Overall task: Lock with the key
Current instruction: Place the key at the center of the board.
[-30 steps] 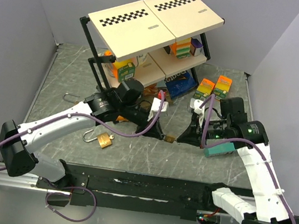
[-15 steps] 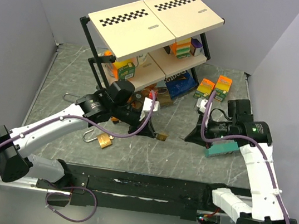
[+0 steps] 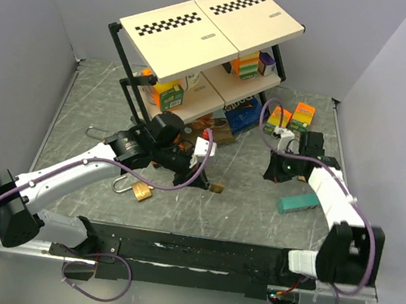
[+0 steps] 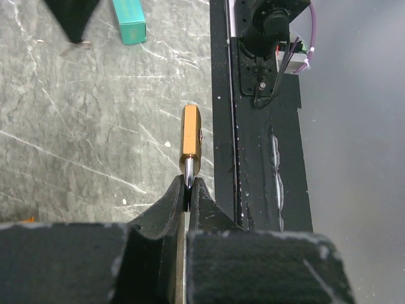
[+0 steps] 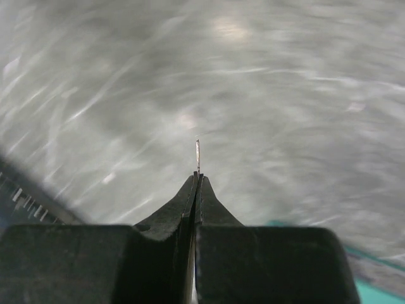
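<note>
A small brass padlock (image 4: 190, 133) hangs well above the tabletop, and my left gripper (image 4: 188, 188) is shut on its steel shackle. From above, that padlock (image 3: 216, 188) sits mid-table at the tip of the left gripper (image 3: 206, 184). My right gripper (image 5: 197, 178) is shut on the key (image 5: 197, 154), whose thin blade sticks out edge-on past the fingertips. In the top view the right gripper (image 3: 272, 170) is well to the right of the padlock and apart from it. The right wrist view is motion-blurred.
A second, larger brass padlock (image 3: 140, 190) with its shackle open lies left of centre. A teal box (image 3: 296, 203) lies at the right. A black-framed shelf (image 3: 206, 30) with boxes stands at the back, small cartons (image 3: 291, 118) beside it. A padlock's steel shackle lies far left.
The right gripper has pulled back to the right, away from the padlock it was meeting mid-table. The left gripper with the padlock has shifted slightly left.
</note>
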{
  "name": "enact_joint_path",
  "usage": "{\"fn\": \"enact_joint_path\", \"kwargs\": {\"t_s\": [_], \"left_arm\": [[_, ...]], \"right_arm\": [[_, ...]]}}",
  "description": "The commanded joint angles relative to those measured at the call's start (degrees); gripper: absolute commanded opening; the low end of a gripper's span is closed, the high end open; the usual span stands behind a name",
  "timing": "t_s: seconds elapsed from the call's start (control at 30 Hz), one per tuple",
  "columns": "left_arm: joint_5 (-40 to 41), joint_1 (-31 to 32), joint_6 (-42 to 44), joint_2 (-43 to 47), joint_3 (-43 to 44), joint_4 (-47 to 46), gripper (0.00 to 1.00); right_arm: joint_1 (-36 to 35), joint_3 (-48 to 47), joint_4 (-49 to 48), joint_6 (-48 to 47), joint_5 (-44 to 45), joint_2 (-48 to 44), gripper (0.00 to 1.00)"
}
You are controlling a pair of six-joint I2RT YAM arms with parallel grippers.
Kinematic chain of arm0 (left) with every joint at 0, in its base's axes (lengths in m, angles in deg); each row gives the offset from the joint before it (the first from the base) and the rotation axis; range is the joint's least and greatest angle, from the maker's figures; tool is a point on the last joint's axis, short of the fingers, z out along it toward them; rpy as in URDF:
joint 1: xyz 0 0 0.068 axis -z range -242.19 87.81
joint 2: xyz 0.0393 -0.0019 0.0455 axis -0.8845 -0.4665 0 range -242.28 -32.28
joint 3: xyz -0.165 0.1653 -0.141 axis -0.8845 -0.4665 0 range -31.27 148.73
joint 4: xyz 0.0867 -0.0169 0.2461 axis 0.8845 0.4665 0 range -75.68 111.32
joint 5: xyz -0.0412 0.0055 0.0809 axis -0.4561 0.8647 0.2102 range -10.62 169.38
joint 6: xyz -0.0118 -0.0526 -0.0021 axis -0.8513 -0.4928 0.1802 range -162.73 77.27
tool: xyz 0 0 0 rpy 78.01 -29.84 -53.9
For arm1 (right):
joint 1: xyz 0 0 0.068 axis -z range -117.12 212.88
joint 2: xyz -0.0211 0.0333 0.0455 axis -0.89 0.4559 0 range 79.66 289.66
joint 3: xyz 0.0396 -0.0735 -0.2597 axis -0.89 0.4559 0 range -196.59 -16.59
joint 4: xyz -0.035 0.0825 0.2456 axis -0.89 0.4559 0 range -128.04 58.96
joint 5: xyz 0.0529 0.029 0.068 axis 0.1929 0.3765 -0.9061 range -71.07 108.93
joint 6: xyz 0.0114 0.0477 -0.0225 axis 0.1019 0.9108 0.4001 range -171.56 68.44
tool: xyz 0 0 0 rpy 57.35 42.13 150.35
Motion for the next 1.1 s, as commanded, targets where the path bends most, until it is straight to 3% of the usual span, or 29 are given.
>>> {"fn": "enact_joint_path", "kwargs": {"t_s": [0.0,0.37,0.8,0.93,1.07], "left_arm": [[0.03,0.24,0.83,1.07,-0.33,-2.08,0.01],[0.2,0.24,0.13,1.25,-2.8,-3.93,0.01],[-0.41,0.24,1.62,-1.65,-0.95,-2.79,0.01],[-0.59,0.24,2.23,-3.06,0.01,-1.65,0.01],[-1.2,0.33,3.46,-5.07,1.86,-0.24,0.01]], "right_arm": [[5.06,-2.62,-10.39,4.77,5.83,7.89,0.0],[6.83,-9.82,-12.77,7.32,9.16,23.72,0.0],[7.62,-12.11,-12.43,10.04,10.93,29.71,0.0],[8.06,-13.78,-9.44,10.13,9.26,30.15,0.23],[8.5,-14.13,-7.85,8.21,8.38,27.08,0.59]]}}
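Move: Ahead of the right hand, which already holds the key, the bare spot on the board where it is taken lies about 9 cm farther out, 6 cm to the right and 10 cm lower. A small brass padlock lies about level with that spot and 6 cm to its right; the teal box sits some 6 cm right and 9 cm nearer the base. From the left hand, still holding a padlock, the spot is roughly 22 cm ahead, 24 cm right and 23 cm down. Carrying the key outward and down to the bare board, the right hand goes some 9 cm forward, 9 cm down and 6 cm right, turning about 20 degrees clockwise and tipping steeper. It stops low and its fingers open about a third, letting go of the key. The left hand meanwhile sinks about 4 cm, keeping its pinch on the padlock's shackle. ##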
